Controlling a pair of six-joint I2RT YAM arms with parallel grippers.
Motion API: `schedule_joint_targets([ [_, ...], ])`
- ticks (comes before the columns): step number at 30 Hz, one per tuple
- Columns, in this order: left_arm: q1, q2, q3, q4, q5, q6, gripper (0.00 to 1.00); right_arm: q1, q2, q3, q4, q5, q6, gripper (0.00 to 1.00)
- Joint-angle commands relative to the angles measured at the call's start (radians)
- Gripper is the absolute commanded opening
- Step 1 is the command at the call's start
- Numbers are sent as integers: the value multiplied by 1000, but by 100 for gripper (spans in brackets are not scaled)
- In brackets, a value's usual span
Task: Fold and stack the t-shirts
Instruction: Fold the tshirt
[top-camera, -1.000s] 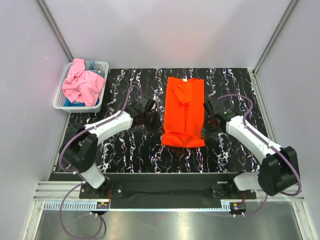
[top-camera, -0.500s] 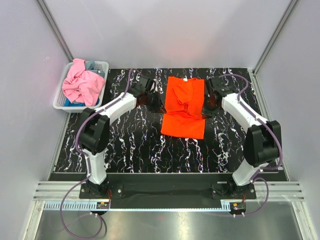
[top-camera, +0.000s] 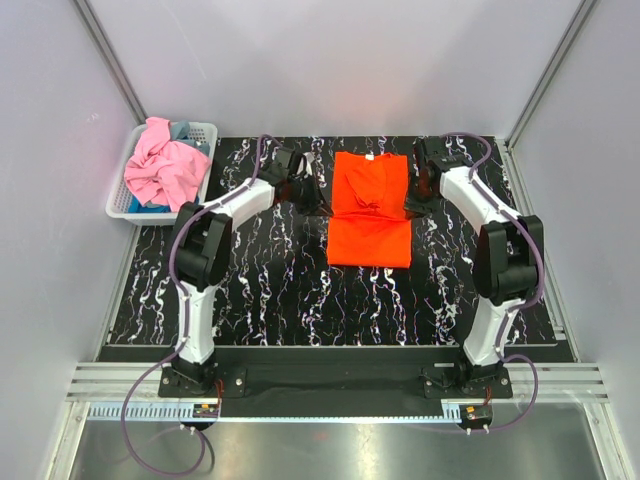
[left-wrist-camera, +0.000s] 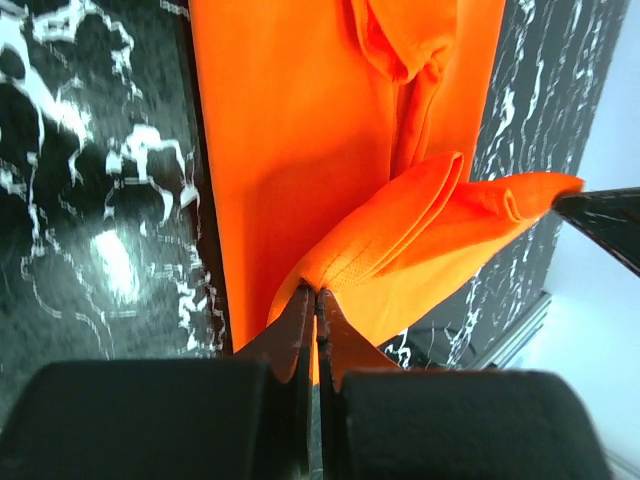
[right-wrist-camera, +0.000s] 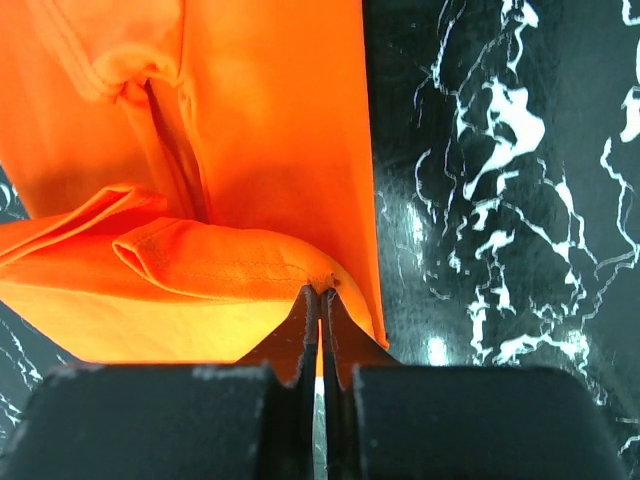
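The orange t-shirt (top-camera: 370, 208) lies on the black marbled table (top-camera: 270, 290), its near hem lifted and carried back over its middle. My left gripper (top-camera: 318, 200) is shut on the hem's left corner (left-wrist-camera: 330, 280). My right gripper (top-camera: 412, 203) is shut on the hem's right corner (right-wrist-camera: 325, 280). Both pinch the cloth just above the flat part of the shirt (left-wrist-camera: 290, 140) (right-wrist-camera: 270, 120). A crumpled pink t-shirt (top-camera: 163, 168) fills the white basket (top-camera: 205, 130), with blue-grey cloth (top-camera: 181, 131) showing behind and under it.
The basket stands off the table's far left corner beside a slanted frame post (top-camera: 112, 60). Another post (top-camera: 545, 70) rises at the far right. Both arms stretch far out from their bases (top-camera: 195, 375) (top-camera: 480, 375).
Both grippers carried the orange shirt's near hem away from me, from the middle of the table to its far part. The shirt went from long and flat to somewhat shorter.
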Motion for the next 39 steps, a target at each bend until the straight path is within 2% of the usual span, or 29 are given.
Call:
schedule_joint_targets([
  [1, 15, 20, 66, 109, 78, -13, 0, -13, 25, 63, 20, -34, -32, 0],
  [8, 28, 43, 78, 186, 93, -39, 0, -29, 57, 128, 36, -66, -45, 0],
  [21, 61, 184, 190, 174, 86, -62, 2, -44, 183, 195, 76, -81, -39, 0],
  [22, 63, 195, 197, 174, 84, -62, 7, -45, 189, 206, 74, -71, -39, 0],
  [25, 69, 213, 220, 180, 95, -51, 12, -49, 214, 224, 74, -68, -36, 4],
  [26, 72, 216, 226, 181, 101, -48, 22, -50, 220, 238, 74, -69, -35, 9],
  [28, 83, 225, 235, 201, 133, -48, 33, -56, 240, 258, 68, -69, -25, 16],
  [29, 86, 230, 241, 212, 145, -52, 42, -58, 249, 279, 65, -69, -24, 21],
  [30, 93, 234, 249, 217, 155, -54, 45, -58, 252, 292, 59, -68, -19, 21],
  [32, 100, 241, 278, 232, 204, -53, 47, -64, 255, 325, 36, -45, -15, 21],
  [36, 110, 236, 318, 226, 228, -26, 53, -70, 237, 355, 5, -37, -5, 32],
  [39, 113, 224, 316, 235, 259, -20, 54, -70, 217, 350, -13, -48, -15, 35],
])
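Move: Pinched in both hands, the t-shirt's hem is bound for a spot farther up its own upper half, about 6 cm ahead of each hand and 3 cm below. The middle of the shirt's collar end lies some 15 cm ahead and 10 cm right of the left hand, which puts it 15 cm ahead and 10 cm left of the right hand. The near fold's middle is roughly 14 cm behind the left hand, 10 cm to its right. Carrying the still-pinched hem corners forward towards the collar end, both hands rise about 1 cm, then sink some 4 cm onto the shirt's upper half. There the fingers open, the left first and to about half, the right to about a third. Letting go, both move on forward and lift 2 to 3 cm, the left fingertips tilting up about 10 degrees. ##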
